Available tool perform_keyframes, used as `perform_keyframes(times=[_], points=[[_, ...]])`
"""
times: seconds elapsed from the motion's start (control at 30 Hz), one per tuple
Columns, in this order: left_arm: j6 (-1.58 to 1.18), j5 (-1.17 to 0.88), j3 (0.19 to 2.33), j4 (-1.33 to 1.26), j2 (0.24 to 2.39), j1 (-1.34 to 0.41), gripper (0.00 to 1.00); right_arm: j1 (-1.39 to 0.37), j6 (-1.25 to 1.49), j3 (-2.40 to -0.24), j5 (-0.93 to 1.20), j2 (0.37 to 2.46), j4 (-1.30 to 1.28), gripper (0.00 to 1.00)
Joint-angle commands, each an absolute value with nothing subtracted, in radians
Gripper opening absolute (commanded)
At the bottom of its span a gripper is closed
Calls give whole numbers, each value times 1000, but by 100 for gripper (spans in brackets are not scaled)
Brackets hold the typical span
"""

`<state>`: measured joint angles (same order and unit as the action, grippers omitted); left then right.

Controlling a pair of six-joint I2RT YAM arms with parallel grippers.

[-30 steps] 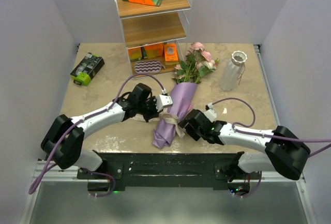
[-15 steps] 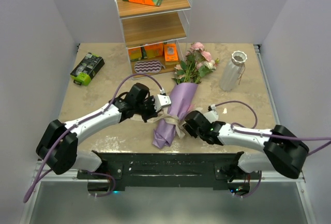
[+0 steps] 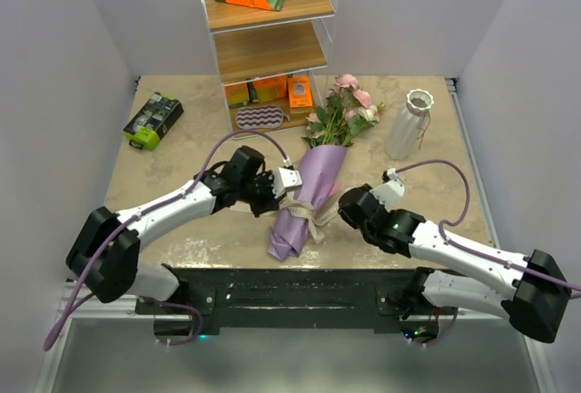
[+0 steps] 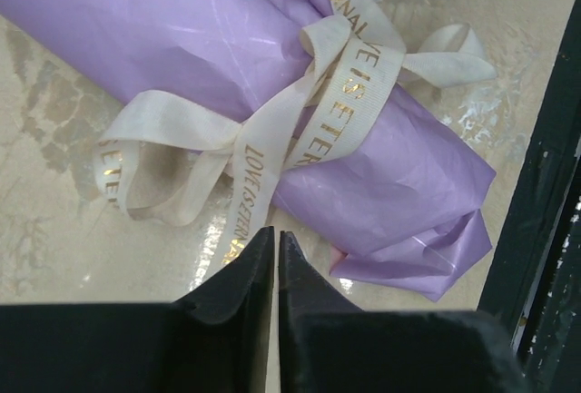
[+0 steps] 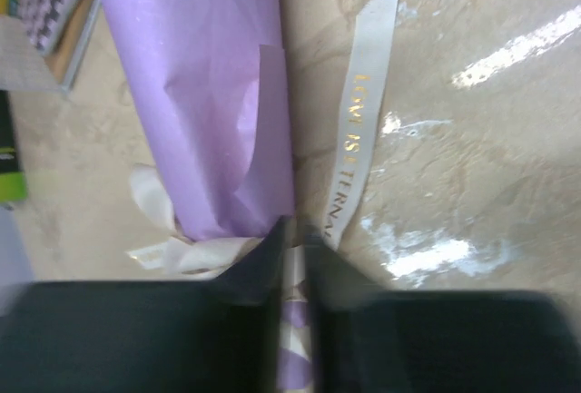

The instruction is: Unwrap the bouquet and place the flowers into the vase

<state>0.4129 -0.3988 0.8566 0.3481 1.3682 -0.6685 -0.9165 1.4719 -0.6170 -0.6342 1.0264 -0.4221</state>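
Note:
The bouquet (image 3: 313,189) lies on the table as a lavender paper cone, with its flowers (image 3: 345,107) pointing to the back. The white vase (image 3: 407,125) stands upright to their right. A cream ribbon (image 4: 349,75) with gold lettering is tied in a bow round the cone (image 4: 182,30). My left gripper (image 3: 289,181) is at the cone's left side. In the left wrist view it (image 4: 275,232) is shut, and a ribbon tail (image 4: 250,184) runs under its tip. My right gripper (image 3: 343,201) is at the cone's right side. In the right wrist view it (image 5: 292,230) is nearly shut above a cream strip of ribbon, beside a loose tail (image 5: 363,130).
A wire and wood shelf rack (image 3: 268,48) with coloured boxes stands at the back centre, with a striped purple item (image 3: 260,116) at its foot. A black and green package (image 3: 152,119) lies at the back left. A black rail (image 3: 290,295) runs along the near edge.
My right gripper has nearly shut and shifted up and to the right, away from the cone's tail. The left arm has barely moved.

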Motion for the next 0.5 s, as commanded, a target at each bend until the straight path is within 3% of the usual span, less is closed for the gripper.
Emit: perform_keyframes(times=[0.0,0.07,0.1,0.4,0.43,0.47], points=[[428,-485,913,328,1454,-676,26,-920,1212,-635,-625,1012,-468,38],[429,-500,933,321,1483,-676,32,-928,1140,-630,-611,1008,-459,58],[431,-500,949,315,1506,-675,36,-942,1120,-630,-612,1002,-457,60],[459,-454,927,201,1548,-676,41,-1058,916,-768,-666,1035,-485,61],[465,-450,917,187,1543,-676,45,-1068,907,-781,-673,1045,-494,61],[474,-443,899,166,1531,-676,56,-1077,890,-801,-676,1049,-500,60]])
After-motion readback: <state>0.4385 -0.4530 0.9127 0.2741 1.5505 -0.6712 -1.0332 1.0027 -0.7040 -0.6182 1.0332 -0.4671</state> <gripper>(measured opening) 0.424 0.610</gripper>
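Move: Beneath and between the hands is the bouquet's ribbon knot: about 6 cm to the left hand's right, 1 cm back and 4 cm below it. From the right hand the knot lies some 8 cm left, 2 cm back and 7 cm below. The right ribbon tail lies about 3 cm right of that hand and 4 cm ahead. From the left hand, the left tail is roughly 7 cm left and 1 cm ahead, the wrap's foot 11 cm back and 3 cm right. Sinking about 3 cm and then sliding right and slightly forward, the left hand nears the knot as its shut fingers open to not quite half. The right hand spreads its nearly shut fingers well open, turns some 25 degrees counter-clockwise while its left side rolls down, and draws back; after a slight dip it swings left and up, coming sideways towards the knot. Neither can be seen gripping ribbon. ##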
